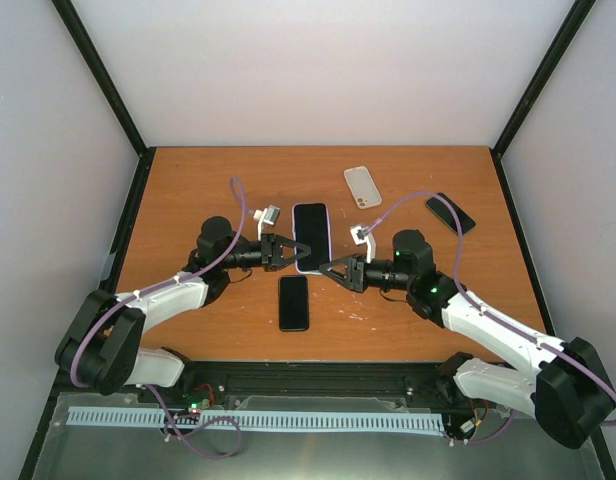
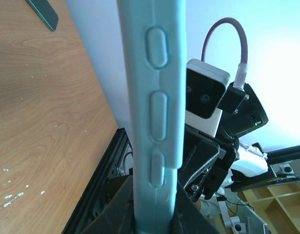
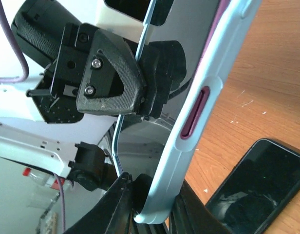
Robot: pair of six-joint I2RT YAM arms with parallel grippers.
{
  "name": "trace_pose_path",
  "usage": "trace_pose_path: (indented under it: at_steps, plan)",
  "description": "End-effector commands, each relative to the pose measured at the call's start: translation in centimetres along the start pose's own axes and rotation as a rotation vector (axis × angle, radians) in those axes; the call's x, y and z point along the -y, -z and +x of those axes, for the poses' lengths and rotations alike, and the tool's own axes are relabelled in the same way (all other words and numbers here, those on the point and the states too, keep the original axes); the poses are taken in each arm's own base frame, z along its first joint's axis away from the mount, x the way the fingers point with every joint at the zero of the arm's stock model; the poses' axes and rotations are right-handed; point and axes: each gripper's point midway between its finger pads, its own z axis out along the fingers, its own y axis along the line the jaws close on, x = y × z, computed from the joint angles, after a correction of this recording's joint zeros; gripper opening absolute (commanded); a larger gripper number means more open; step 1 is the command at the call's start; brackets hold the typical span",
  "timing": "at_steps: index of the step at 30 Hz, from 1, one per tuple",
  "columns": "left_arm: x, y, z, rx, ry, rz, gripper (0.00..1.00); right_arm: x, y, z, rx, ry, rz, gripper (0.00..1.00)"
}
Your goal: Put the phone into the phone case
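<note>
A light blue phone case (image 1: 311,236) is held nearly flat above the table's middle, and a dark phone face shows inside its rim. My left gripper (image 1: 288,252) is shut on its left lower edge. My right gripper (image 1: 335,269) is opening at its right lower corner. In the left wrist view the case's side (image 2: 155,97) with button bumps rises from between my fingers (image 2: 155,217). In the right wrist view the case (image 3: 208,87) shows a magenta side slot, its corner is between the fingers of my gripper (image 3: 157,212), and the left gripper (image 3: 111,78) is behind it.
A bare black phone (image 1: 294,302) lies flat near the front, also in the right wrist view (image 3: 257,185). A whitish case (image 1: 362,187) lies at the back. Another black phone (image 1: 450,213) lies at the right, also in the left wrist view (image 2: 43,12).
</note>
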Motion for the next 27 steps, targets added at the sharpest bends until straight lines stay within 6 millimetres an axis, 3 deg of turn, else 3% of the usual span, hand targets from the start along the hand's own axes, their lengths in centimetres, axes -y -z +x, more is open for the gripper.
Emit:
trace_pose_path:
  at_steps: [1,5,9,14,19,27]
  plan:
    - [2.7,0.2,-1.6,0.067,0.004,0.053,0.0,0.0,0.3,4.3,-0.173,0.142,0.005,0.2]
    - [2.5,0.4,-1.6,0.069,0.002,0.048,0.0,0.6,1.1,4.9,-0.221,0.153,0.073,0.26]
    - [2.2,0.5,-1.5,0.069,-0.007,0.035,0.0,0.0,2.1,4.3,-0.213,0.181,0.118,0.47]
    - [2.0,0.4,-1.2,0.038,-0.083,0.011,0.0,-1.8,3.3,0.8,-0.076,0.154,0.161,0.62]
    - [2.0,0.6,-0.1,-0.02,-0.229,-0.016,0.0,-2.8,4.8,-3.1,0.109,0.009,0.219,0.76]
    - [3.6,1.5,2.8,-0.128,-0.374,0.015,0.01,-3.3,4.4,-5.1,0.189,-0.101,0.189,0.81]
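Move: The phone in the light-blue case is held up between both hands. Its middle lies about 3 cm ahead and 3 cm right of the left hand, and some 7 cm ahead and 3 cm left of the right, which grips the near right corner. Some 20 cm below, the loose black phone lies level with the right hand fore and aft, 7 cm to its left; the pale case is 31 cm ahead, 12 cm right. Right hand lets go of case's near end, dips back some 3 cm, rises rightward about 7; left keeps hold. ##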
